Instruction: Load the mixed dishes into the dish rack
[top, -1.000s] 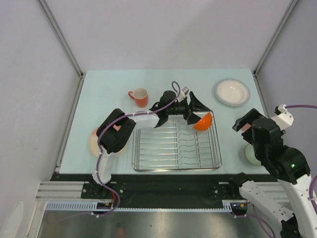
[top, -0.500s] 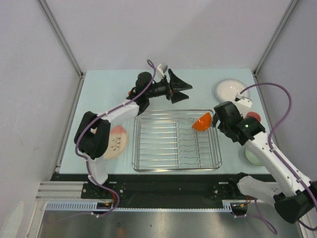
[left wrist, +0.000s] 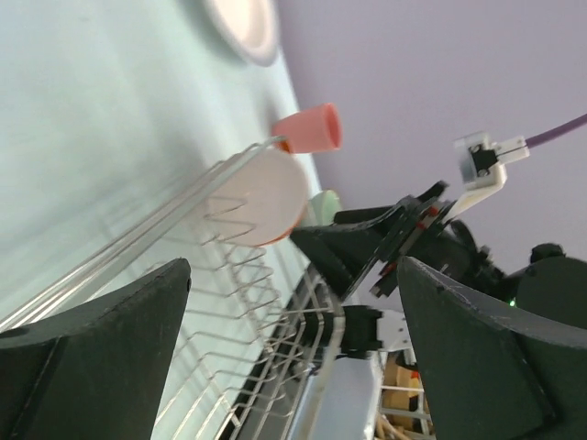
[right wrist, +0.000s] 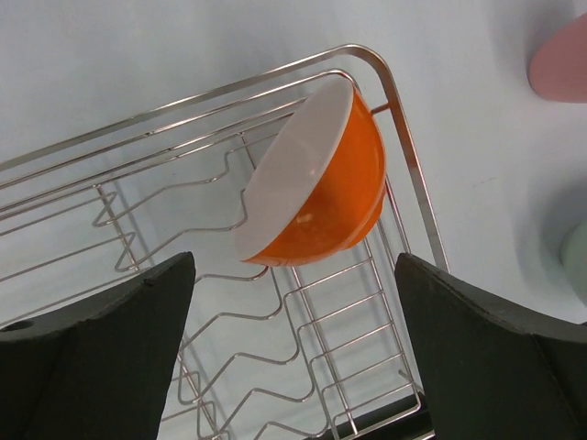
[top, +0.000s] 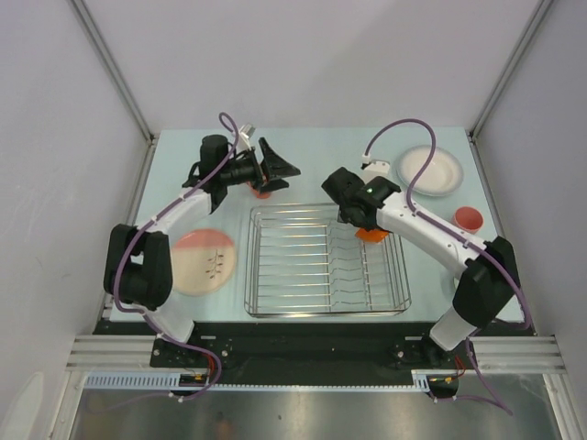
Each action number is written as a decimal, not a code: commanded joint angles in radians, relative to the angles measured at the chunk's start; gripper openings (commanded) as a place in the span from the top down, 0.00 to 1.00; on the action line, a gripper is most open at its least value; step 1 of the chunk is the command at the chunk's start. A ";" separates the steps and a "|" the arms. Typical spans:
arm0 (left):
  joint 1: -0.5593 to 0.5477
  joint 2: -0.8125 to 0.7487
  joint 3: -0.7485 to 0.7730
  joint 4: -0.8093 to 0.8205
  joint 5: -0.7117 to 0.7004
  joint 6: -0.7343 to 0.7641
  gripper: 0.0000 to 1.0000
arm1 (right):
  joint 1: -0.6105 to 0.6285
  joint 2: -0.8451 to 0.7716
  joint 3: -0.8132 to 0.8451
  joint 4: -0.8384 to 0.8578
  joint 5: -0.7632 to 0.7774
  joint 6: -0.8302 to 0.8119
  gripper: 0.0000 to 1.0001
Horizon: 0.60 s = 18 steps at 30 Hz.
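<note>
The silver dish rack (top: 326, 275) sits mid-table. An orange-and-white bowl (right wrist: 316, 179) leans on edge in its back right corner, and my right gripper (right wrist: 293, 357) hangs open just above it and the rack wires (right wrist: 229, 229), empty. In the top view that arm covers most of the bowl (top: 371, 236). My left gripper (top: 282, 170) stands open behind the rack, above the orange mug (top: 263, 191), which it mostly hides. The pink plate (top: 205, 261) lies left of the rack. Back right are the white plate (top: 428, 170) and pink tumbler (top: 469, 218). The pale green bowl (right wrist: 578, 261) shows at the right wrist view's edge.
The left wrist view looks sideways along the rack (left wrist: 211, 266) to the bowl (left wrist: 266, 197), the tumbler (left wrist: 307, 128) and the right arm (left wrist: 413, 238). Grey walls close in the table on three sides. The right arm's elbow (top: 481, 284) stands at the near right.
The left gripper has swung from the rack's back edge to the back left, over the mug. The right arm has reached in from the right, over the bowl in the rack.
</note>
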State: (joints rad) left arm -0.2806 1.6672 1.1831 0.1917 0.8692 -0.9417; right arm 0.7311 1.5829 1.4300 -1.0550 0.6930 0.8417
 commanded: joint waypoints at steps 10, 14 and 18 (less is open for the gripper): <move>0.052 -0.098 -0.091 -0.184 0.034 0.314 0.00 | -0.010 0.066 0.035 -0.063 0.088 0.069 0.28; 0.058 -0.109 -0.106 -0.184 0.033 0.346 0.00 | -0.018 0.086 0.029 -0.056 0.079 0.069 0.42; 0.058 -0.115 -0.105 -0.218 0.030 0.383 0.00 | -0.019 0.112 0.027 -0.060 0.076 0.069 0.47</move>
State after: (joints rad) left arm -0.2340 1.6028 1.0851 -0.0082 0.8768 -0.6319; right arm 0.7181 1.6669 1.4353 -1.0931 0.7227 0.8803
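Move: The orange bowl leans in the rack's far right corner, about 3 cm ahead of the open right hand, 5 cm below and nearly in line sideways. From that hand the red cup stands some 27 cm right and 4 cm ahead, the white plate roughly 17 cm right and 17 cm ahead. The left hand has the mug about 8 cm to its left, 5 cm ahead and 19 cm below; the rack's far left corner is 9 cm left and 3 cm back. The right fingers come in close over the orange bowl's near rim, one fingertip seeming to touch it, as the hand sinks about 2.5 cm and the grip narrows to roughly half open. Meanwhile the left hand, still wide open, drops some 5 cm and eases left and back towards the mug, tipping its fingers about 10 degrees further down. ##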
